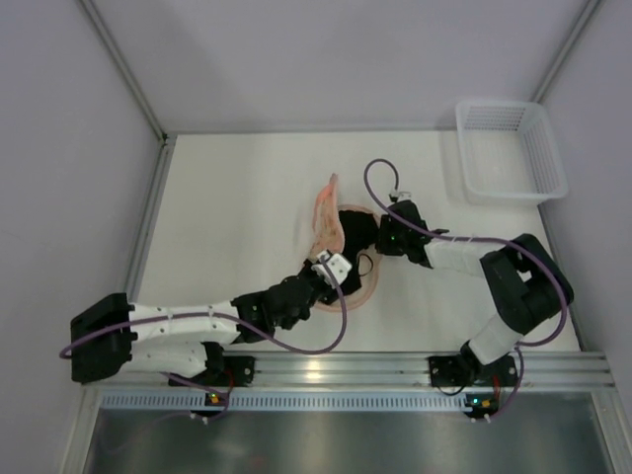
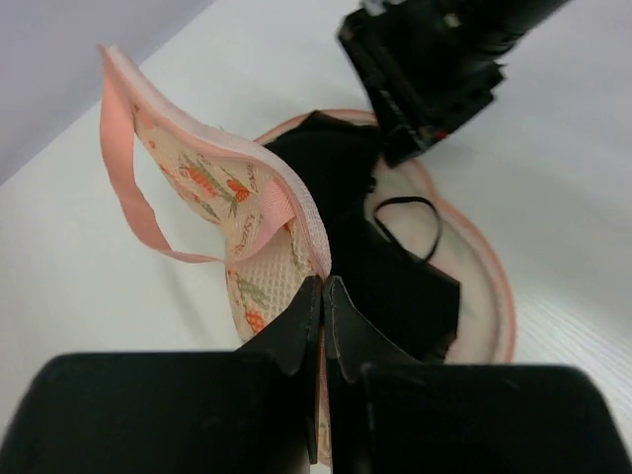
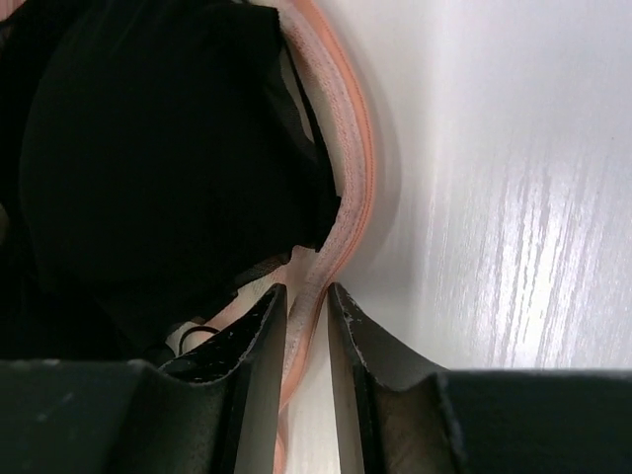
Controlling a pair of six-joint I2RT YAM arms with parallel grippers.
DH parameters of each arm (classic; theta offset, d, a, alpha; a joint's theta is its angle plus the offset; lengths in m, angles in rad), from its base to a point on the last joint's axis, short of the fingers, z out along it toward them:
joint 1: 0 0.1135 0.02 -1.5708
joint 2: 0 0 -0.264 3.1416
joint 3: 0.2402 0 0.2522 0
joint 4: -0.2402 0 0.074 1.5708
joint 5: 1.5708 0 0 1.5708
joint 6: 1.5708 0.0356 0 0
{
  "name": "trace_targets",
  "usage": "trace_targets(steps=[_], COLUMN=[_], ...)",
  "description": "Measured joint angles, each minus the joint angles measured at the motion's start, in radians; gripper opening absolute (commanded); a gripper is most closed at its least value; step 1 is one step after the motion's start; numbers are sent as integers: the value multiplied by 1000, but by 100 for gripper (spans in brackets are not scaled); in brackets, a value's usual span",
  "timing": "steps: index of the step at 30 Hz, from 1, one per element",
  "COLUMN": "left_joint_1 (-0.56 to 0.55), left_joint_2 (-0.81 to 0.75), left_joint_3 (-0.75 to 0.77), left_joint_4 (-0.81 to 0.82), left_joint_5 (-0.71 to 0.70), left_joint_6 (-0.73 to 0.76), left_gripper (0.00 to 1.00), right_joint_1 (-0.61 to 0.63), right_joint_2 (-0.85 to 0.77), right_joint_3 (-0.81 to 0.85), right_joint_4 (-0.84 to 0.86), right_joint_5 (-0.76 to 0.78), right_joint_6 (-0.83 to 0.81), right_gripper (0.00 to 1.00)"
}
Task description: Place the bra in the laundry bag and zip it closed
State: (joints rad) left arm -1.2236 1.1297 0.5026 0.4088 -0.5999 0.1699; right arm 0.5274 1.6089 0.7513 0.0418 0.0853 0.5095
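Note:
The laundry bag lies open mid-table. Its patterned half (image 1: 326, 209) stands upright (image 2: 222, 188). Its pale half (image 1: 367, 286) lies flat with a pink rim (image 2: 497, 296). The black bra (image 1: 354, 229) lies in the flat half (image 2: 370, 237) and also shows in the right wrist view (image 3: 158, 168). My left gripper (image 1: 334, 269) is shut on the upright half's pink rim (image 2: 324, 286). My right gripper (image 1: 392, 235) is at the bag's right side. Its jaws (image 3: 307, 296) stand a narrow gap apart, astride the flat half's pink rim (image 3: 348, 188), and white table shows beside the rim.
A white plastic mesh basket (image 1: 511, 148) stands at the back right corner. A pink strap loop (image 2: 133, 202) hangs from the upright half. A thin black bra strap (image 2: 407, 222) loops over the flat half. A metal rail (image 1: 395, 367) runs along the near edge.

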Motion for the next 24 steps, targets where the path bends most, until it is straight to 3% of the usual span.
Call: trace_targets(steps=[7,10,11,14,15,17,18,24], left_joint_1=[-48,-48,-48,-48,-48,-48,-48,-43], left_joint_2=[90,137,154,198,206,217,222,229], left_joint_3=[14,22,27,59,69,95,109,217], left_joint_4=[-9,-12,-14,-21,-21,-24,-24,-55], left_joint_5=[85,87,87,88,89,91,91,77], left_joint_6=[-66,-98,-109,-145,-156,-182,-196,-295], left_gripper=[1,7,17,35,49,58,69,77], right_joint_1=[0,0,-3,-23,-35,-69,-87,-159], right_joint_2=[82,119,120,84,56,-12,-48,-237], right_joint_3=[86,160,180,211,211,211,212,211], right_joint_4=[20,4,-11,-47,-66,-111,-134,-219], right_joint_5=[8,8,8,6,6,6,8,21], right_joint_6=[-6,-21,-28,-40,-45,-63,-71,-102], right_gripper=[23,29,32,53,60,65,68,69])
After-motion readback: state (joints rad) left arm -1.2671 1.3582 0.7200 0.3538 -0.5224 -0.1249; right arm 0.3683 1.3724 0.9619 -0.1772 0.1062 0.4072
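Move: The left gripper, pinching the zip edge of the raised flap, has the bra it must cover about 7 cm ahead, 4 cm to its right and 15 cm below; the open half's right rim is some 9 cm ahead, 10 cm right and as far down. The right gripper sits low with that rim between its fingertips, the bra's middle about 7 cm to its left and 3 cm nearer the base. Bring the left gripper down about 5 cm, drifting right and slightly back so the flap comes over the bra, then open wide to let the flap go, and climb back up while still easing right and tipping a little down. Meanwhile run the right gripper about 5 cm forward along the rim, then open it and lift clear, some 13 cm up and off to the right. ##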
